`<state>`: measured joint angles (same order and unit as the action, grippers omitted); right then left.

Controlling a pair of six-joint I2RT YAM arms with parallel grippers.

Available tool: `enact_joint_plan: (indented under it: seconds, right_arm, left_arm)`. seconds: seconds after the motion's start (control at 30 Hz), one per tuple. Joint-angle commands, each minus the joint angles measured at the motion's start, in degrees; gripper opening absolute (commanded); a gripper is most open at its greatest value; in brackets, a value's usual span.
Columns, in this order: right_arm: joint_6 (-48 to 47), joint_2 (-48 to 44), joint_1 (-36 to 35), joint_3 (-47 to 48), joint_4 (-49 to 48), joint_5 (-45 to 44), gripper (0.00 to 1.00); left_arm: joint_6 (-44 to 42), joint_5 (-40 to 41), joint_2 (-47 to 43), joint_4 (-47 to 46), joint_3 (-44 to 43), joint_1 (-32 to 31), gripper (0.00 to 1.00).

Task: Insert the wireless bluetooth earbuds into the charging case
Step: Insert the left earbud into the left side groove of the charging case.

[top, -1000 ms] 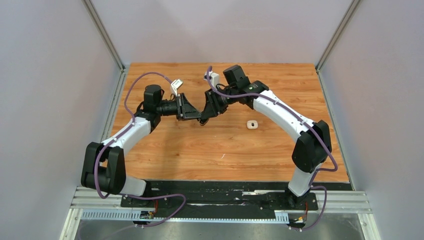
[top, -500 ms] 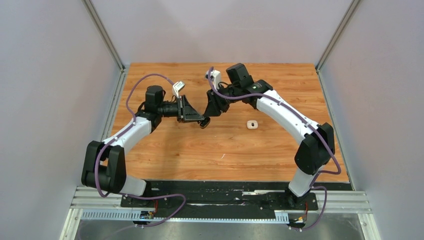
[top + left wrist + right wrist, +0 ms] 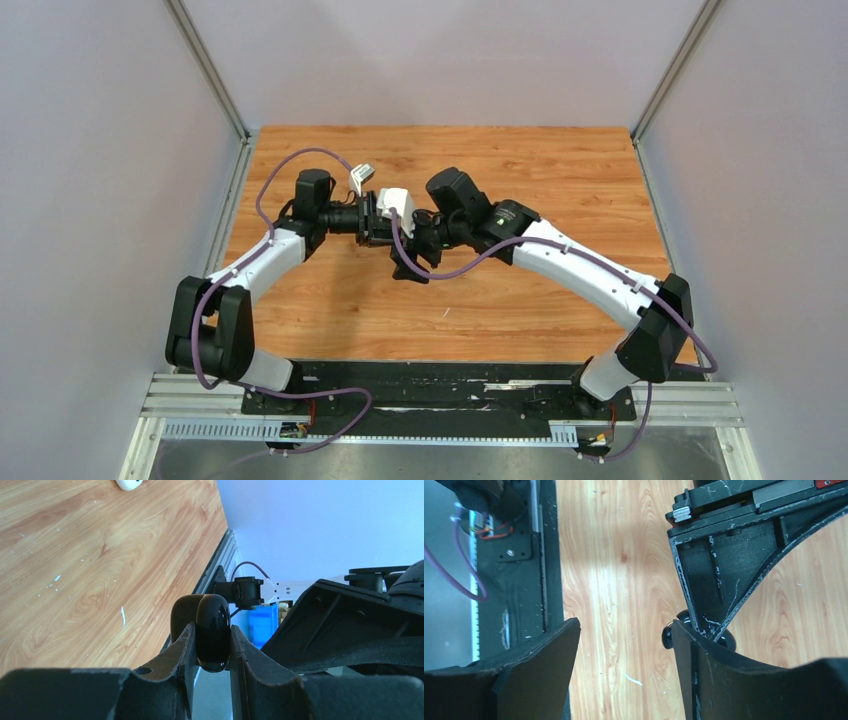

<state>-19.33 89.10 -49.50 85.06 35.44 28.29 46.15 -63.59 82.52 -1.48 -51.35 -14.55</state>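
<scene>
My left gripper point(image 3: 212, 628) is shut on a glossy black charging case point(image 3: 214, 640), held on edge between the jaws above the table; a second dark rounded part shows just behind it. In the top view the left gripper point(image 3: 384, 232) hovers mid-table. My right gripper point(image 3: 624, 630) stands wide open with only bare wood between its fingers. Its right finger point(image 3: 709, 675) sits just in front of the black case point(image 3: 668, 636), which peeks out beside it. In the top view the right gripper point(image 3: 408, 267) hangs just near of the left one. No earbuds can be made out.
A small white case point(image 3: 129, 484) lies on the wooden table point(image 3: 330, 300) at the top edge of the left wrist view; the right arm covers it in the top view. Grey walls close in three sides, and a black rail point(image 3: 529, 570) runs along the near edge.
The right arm has swung left and toward the near edge, bringing its gripper beside the left one, and its jaws have opened wide. The left arm has barely moved and keeps its grip.
</scene>
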Motion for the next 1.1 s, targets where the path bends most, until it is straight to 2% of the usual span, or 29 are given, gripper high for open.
enact_joint_plan:
  seconds: [0.0,0.3,0.6,1.07]
  right_arm:
    - [-4.29,-1.16,-0.17,0.17,-2.65,-8.30,0.71]
    - [-8.05,0.92,-0.09,-0.31,-4.04,-14.97,0.71]
    - [-8.24,1.94,0.19,-0.16,-3.83,-12.00,0.71]
    - [-11.45,2.99,2.82,0.84,-2.84,-15.73,0.71]
  left_arm:
    - [-0.38,-1.23,0.25,-0.40,-2.51,-0.22,0.00]
    - [-0.65,-1.98,-1.08,-0.54,-1.73,-0.31,0.00]
    - [-0.83,-2.29,-2.10,-0.54,-0.94,-0.31,0.00]
    - [-1.40,-3.15,-2.67,-0.72,-0.70,-0.39,0.00]
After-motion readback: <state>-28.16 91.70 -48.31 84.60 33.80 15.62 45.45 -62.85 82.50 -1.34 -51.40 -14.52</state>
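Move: The right hand is empty and open; the left earbud stands out of the base-side edge of the open black charging case, about 3 cm ahead of this hand, 1 cm to its left and 2 cm below. The case's middle is some 5 cm ahead, 2 cm left and 3 cm down; the white case lies on the table about 20 cm right, 4 cm ahead and 20 cm below. From the left hand, which grips the black case, the earbud is roughly 2 cm back, 2 cm right and level. The right hand comes forward about 5 cm beside the case in the left grip, most of it early on, then also sinks some 2 cm and edges slightly right, so that its wide-open fingers go from standing on the base side of the case to lining up with one on each side of it, the base-side fingertip right by the earbud. Its wrist turns about 15 degrees, swinging the fingers a little towards forward, while the left hand stays in place and keeps its pinch on the case; whether the fingertip touches the earbud can't be seen. ##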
